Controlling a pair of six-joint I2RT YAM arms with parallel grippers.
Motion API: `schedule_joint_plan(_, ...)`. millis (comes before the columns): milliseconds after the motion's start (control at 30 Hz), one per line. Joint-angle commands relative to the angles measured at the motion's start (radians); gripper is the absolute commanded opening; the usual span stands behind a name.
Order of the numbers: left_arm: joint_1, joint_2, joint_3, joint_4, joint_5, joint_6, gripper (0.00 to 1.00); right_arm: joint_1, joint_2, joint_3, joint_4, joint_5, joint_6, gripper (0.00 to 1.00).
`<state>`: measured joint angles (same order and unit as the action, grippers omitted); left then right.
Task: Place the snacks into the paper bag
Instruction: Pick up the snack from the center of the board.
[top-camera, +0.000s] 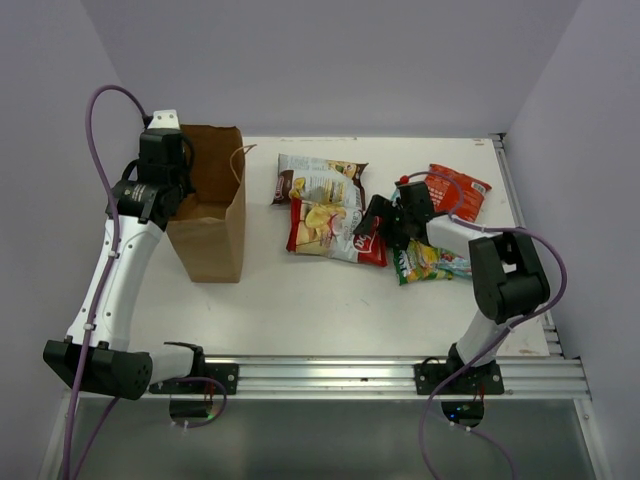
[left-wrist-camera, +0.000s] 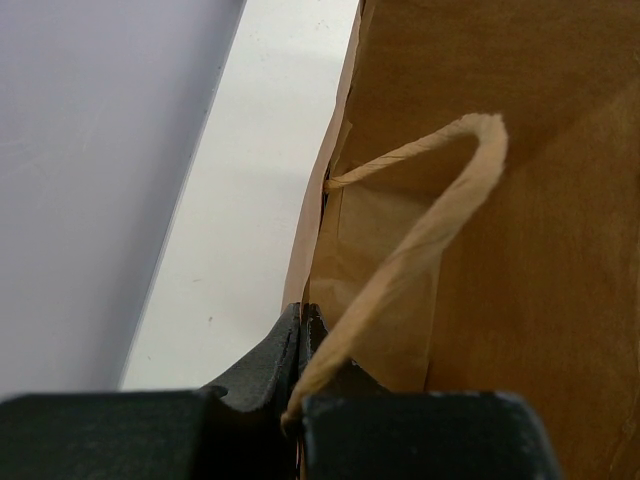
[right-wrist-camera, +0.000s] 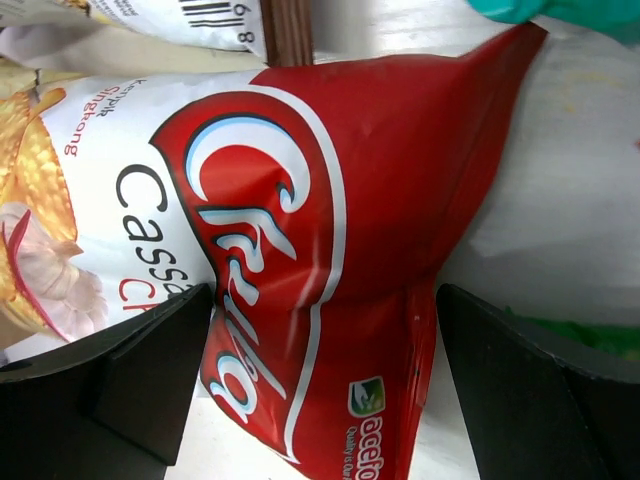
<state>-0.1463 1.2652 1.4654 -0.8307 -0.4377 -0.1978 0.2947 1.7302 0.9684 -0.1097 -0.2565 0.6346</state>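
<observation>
The brown paper bag (top-camera: 212, 222) stands upright at the table's left, and my left gripper (top-camera: 165, 190) is shut on its left rim. In the left wrist view the jaws (left-wrist-camera: 302, 322) pinch the bag's edge (left-wrist-camera: 520, 250) beside a twisted handle (left-wrist-camera: 440, 220). The snacks lie mid-table: a white-brown chips packet (top-camera: 318, 180), the red-white cassava chips (top-camera: 322, 228), a red-orange bag (top-camera: 462, 190), a green candy bag (top-camera: 422, 262) and a teal packet (top-camera: 456, 265). My right gripper (top-camera: 375, 228) is open, its fingers either side of the cassava packet's red end (right-wrist-camera: 330, 250), apart from it.
An aluminium rail (top-camera: 380, 375) runs along the near edge with both arm bases on it. Grey walls close in the left, back and right. A white strip (top-camera: 512, 190) borders the table's right side. A purple cable (top-camera: 100, 110) loops over the left arm.
</observation>
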Motion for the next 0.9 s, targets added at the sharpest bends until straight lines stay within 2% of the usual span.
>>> schedule_joint_plan(0,-0.001,-0.007,-0.005,0.030,0.005,0.008,0.00,-0.002,0.057,-0.039,0.068,-0.059,-0.018,0.98)
schedule_joint_plan(200,-0.001,-0.010,-0.011,0.030,0.019,0.006,0.00,-0.002,0.045,-0.054,0.104,-0.124,-0.055,0.81)
schedule_joint_plan(300,-0.001,-0.010,-0.011,0.028,0.030,0.005,0.00,-0.002,-0.004,-0.059,0.105,-0.150,-0.062,0.61)
schedule_joint_plan(400,-0.001,-0.015,-0.014,0.028,0.040,0.006,0.00,-0.002,-0.069,-0.053,0.102,-0.161,-0.064,0.49)
schedule_joint_plan(433,-0.001,-0.015,-0.016,0.028,0.045,0.008,0.00,-0.002,-0.084,-0.048,0.099,-0.164,-0.064,0.39)
schedule_joint_plan(500,-0.001,-0.017,-0.013,0.027,0.050,0.009,0.00,0.000,-0.118,-0.040,0.082,-0.176,-0.067,0.29)
schedule_joint_plan(533,-0.001,-0.017,-0.007,0.024,0.054,0.009,0.00,0.000,-0.151,-0.028,0.073,-0.179,-0.069,0.19)
schedule_joint_plan(633,-0.001,-0.017,0.013,0.018,0.059,0.009,0.00,0.001,-0.236,0.002,0.027,-0.182,-0.073,0.07)
schedule_joint_plan(733,-0.001,-0.015,0.032,0.016,0.060,0.011,0.00,0.000,-0.297,0.056,-0.039,-0.181,-0.090,0.00)
schedule_joint_plan(867,-0.001,-0.004,0.050,0.010,0.080,0.006,0.00,0.000,-0.394,0.150,-0.148,-0.164,-0.121,0.00)
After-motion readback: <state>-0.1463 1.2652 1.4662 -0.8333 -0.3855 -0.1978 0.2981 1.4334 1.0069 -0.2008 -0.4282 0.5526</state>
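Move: The right hand's open fingers straddle the red end of the centre snack; the snack's middle lies about 10 cm to the left, level fore and aft and about 1 cm below. The brown-white snack is some 13 cm left and 12 cm ahead of this hand, the green-yellow snack 9 cm right and 6 cm back. From the left hand, the centre snack is roughly 32 cm right, 3 cm ahead and 28 cm below. The right hand edges left while its fingers close, pinching the centre snack's red end, then lifts about 12 cm. ##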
